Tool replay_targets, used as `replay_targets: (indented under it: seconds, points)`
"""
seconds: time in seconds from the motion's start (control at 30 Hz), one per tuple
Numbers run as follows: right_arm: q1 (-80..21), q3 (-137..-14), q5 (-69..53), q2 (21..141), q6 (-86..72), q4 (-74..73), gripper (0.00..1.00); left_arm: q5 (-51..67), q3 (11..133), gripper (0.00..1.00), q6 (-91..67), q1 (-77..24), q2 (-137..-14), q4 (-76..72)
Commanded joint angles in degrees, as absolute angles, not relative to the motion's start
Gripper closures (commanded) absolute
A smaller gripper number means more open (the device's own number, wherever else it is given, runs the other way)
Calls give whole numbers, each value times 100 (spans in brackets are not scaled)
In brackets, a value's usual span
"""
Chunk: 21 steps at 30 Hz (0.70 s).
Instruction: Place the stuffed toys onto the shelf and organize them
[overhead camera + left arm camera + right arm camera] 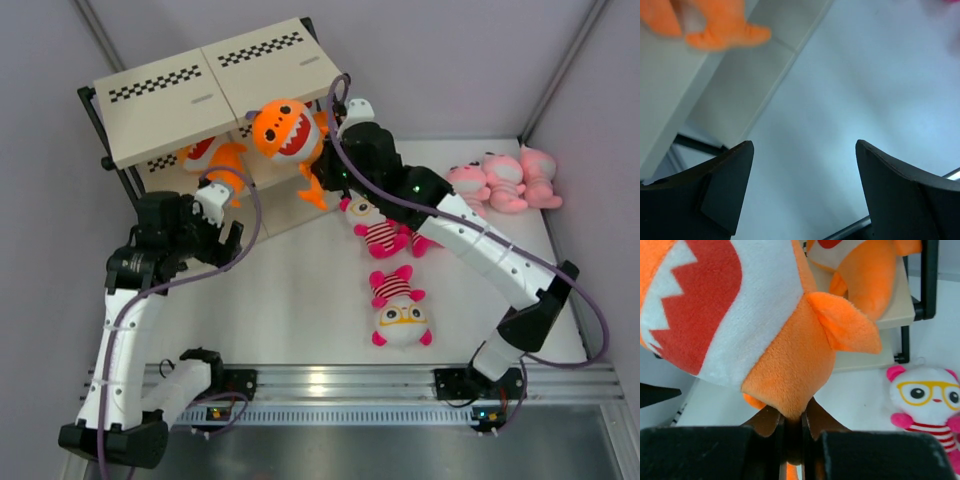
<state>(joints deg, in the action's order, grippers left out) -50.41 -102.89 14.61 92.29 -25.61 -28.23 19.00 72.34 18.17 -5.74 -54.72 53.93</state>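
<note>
My right gripper [794, 415] is shut on the lower body of an orange stuffed toy [285, 130] [765, 340] and holds it up in front of the shelf [200, 90]. A second orange toy [215, 158] [870, 270] lies on a lower board. My left gripper [232, 240] [802, 150] stands open and empty just in front of the shelf, below that toy [715, 25]. Two white-headed striped toys [375, 228] [400, 310] lie on the table; one [927, 395] shows beside the shelf's foot. Three pale pink toys [503, 180] sit at the far right.
The right arm [470, 235] stretches over the table's middle and hides part of another pink-footed toy [425, 243]. The shelf's black frame [930, 280] stands by the held toy. Grey walls close in the table on both sides.
</note>
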Motion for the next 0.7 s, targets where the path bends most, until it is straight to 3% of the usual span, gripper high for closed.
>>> replay_targets:
  seconds: [0.0, 0.07, 0.23, 0.43, 0.67]
  points:
    - [-5308, -11264, 2794, 9676, -2320, -4172, 100, 214, 6341, 11, 2557, -562, -5212, 5889]
    - [-5343, -11765, 2848, 9966, -2382, -4385, 100, -429, 5996, 13, 2522, -562, -5116, 5871]
    - [-5545, -12585, 3093, 10563, -2391, -5165, 100, -642, 5406, 15, 2496, -562, -4826, 5854]
    - [-5959, -11927, 3445, 10239, -2724, -5370, 100, -510, 5186, 15, 2400, -571, -4588, 5757]
    - [-5994, -12260, 3559, 10406, -2804, -5028, 100, -527, 4746, 15, 2285, -694, -4456, 5572]
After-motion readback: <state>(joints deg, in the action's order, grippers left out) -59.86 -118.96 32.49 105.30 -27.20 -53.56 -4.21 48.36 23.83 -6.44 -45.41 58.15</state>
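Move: The shark toy already hangs in the right hand; the free gap on the middle shelf lies about 14 cm ahead of that hand, 12 cm left and 14 cm lower. One shelved shark sits some 19 cm ahead and 3 cm left, the other 10 cm ahead and 22 cm left, both about shelf height. The nearer panda lies 10 cm ahead, 13 cm right, far below. From the empty left hand the gap is roughly 20 cm ahead, 6 cm right and a little lower. Downward, about 6 cm, the right hand lowers the pinched shark in front of the middle shelf after an early level roll, easing back some 3 cm and rolling about 20 degrees, left side dipping; its fingers keep their hold. The empty left hand, still open, withdraws from the shelf, down about 13 cm, to its left and back, rolling its left side up. ##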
